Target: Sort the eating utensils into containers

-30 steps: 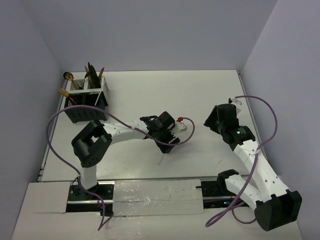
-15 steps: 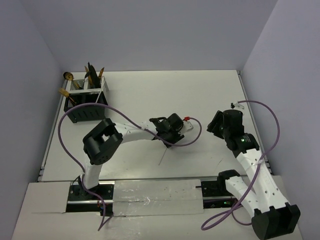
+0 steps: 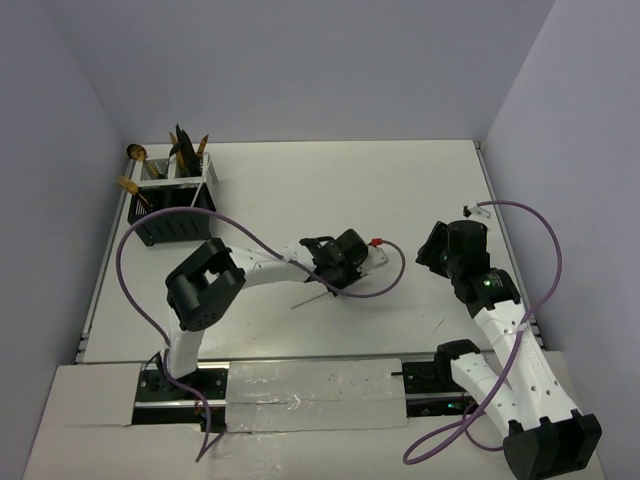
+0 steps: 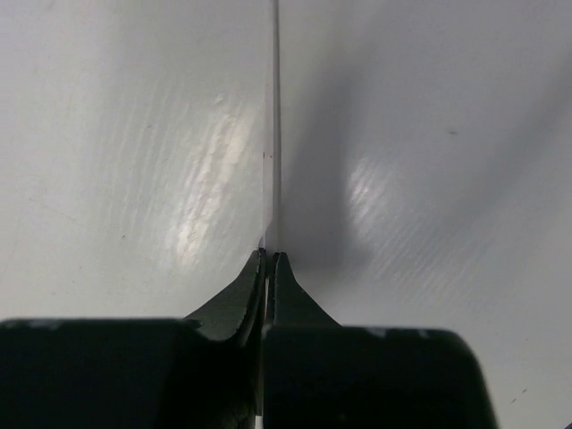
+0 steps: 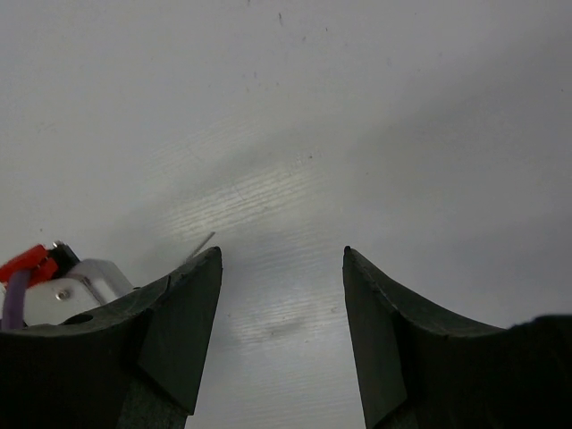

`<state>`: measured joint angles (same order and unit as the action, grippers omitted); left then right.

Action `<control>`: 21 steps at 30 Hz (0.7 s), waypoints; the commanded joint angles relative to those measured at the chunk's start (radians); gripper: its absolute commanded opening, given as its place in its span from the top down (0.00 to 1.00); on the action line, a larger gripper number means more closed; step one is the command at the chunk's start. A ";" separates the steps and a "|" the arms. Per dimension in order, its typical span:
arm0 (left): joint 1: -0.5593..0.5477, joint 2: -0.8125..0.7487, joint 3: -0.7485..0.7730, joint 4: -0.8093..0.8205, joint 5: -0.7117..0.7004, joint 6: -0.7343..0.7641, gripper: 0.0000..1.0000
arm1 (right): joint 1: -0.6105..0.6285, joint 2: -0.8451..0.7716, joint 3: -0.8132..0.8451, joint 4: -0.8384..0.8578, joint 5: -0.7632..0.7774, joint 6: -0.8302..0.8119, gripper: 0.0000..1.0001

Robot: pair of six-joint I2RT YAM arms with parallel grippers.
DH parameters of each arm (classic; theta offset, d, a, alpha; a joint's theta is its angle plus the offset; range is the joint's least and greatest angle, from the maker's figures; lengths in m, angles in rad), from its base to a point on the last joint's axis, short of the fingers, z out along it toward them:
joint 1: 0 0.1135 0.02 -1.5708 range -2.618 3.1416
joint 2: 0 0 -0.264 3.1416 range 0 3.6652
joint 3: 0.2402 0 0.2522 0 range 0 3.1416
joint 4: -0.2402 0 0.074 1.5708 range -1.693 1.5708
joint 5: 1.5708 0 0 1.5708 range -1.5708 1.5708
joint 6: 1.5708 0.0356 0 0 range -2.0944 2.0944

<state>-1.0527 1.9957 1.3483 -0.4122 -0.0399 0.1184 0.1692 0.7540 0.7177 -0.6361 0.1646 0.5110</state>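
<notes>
The black caddy of containers [image 3: 172,222] stands at the far left, and several gold-and-dark eating utensils [image 3: 185,150] stand upright in it. At mid-table my left gripper [image 3: 331,286] is shut on a thin white stick [image 3: 310,299], which points left and towards the near edge. In the left wrist view the stick [image 4: 273,134] runs straight up from the closed left gripper [image 4: 269,254]. My right gripper [image 3: 432,247] hangs open over bare table at the right. In its own view the right gripper [image 5: 281,253] holds nothing.
A purple cable [image 3: 380,285] loops from the left wrist across the table, and its red connector [image 5: 25,264] shows at the left edge of the right wrist view. Grey walls close in the far, left and right sides.
My left gripper has closed on the white stick. The stick, which pointed towards the near edge, now points more to the left. The right arm drew back to the right early on and then held still.
</notes>
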 commanded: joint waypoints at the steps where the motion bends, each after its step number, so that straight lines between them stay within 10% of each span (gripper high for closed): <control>1: 0.092 -0.050 0.017 -0.094 0.038 -0.055 1.00 | -0.005 -0.016 0.037 0.007 0.024 -0.016 0.36; 13: 0.569 -0.431 0.279 -0.082 0.299 -0.151 1.00 | -0.005 0.021 0.052 0.076 0.000 0.015 0.37; 21: 0.861 -0.741 -0.082 0.413 0.311 -0.060 1.00 | -0.005 0.060 0.069 0.111 -0.019 0.032 0.37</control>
<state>-0.2512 1.2984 1.3869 -0.2226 0.2520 0.0200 0.1692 0.8062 0.7368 -0.5777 0.1516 0.5339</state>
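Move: The black front container of the holder, where the chopstick already in the left fingers is headed, has its middle about 40 cm to the left and 17 cm ahead of that hand, some 5 cm higher. From this hand, the dark knives stand about 35 cm left and 27 cm ahead, and the gold forks about 47 cm left and 18 cm ahead. From the right hand, the black container is roughly 60 cm left, 16 cm ahead and 9 cm lower. The chopstick, still pinched in the shut left fingers, is swept off low over the table forward and left, then carried steeply up, some 36 cm in all. Over the last stretch the forward travel ends and the hand goes left and up towards the holder, about 23 cm left altogether, while the wrist tips the fingers from nearly straight down to almost level, pointing forward. ##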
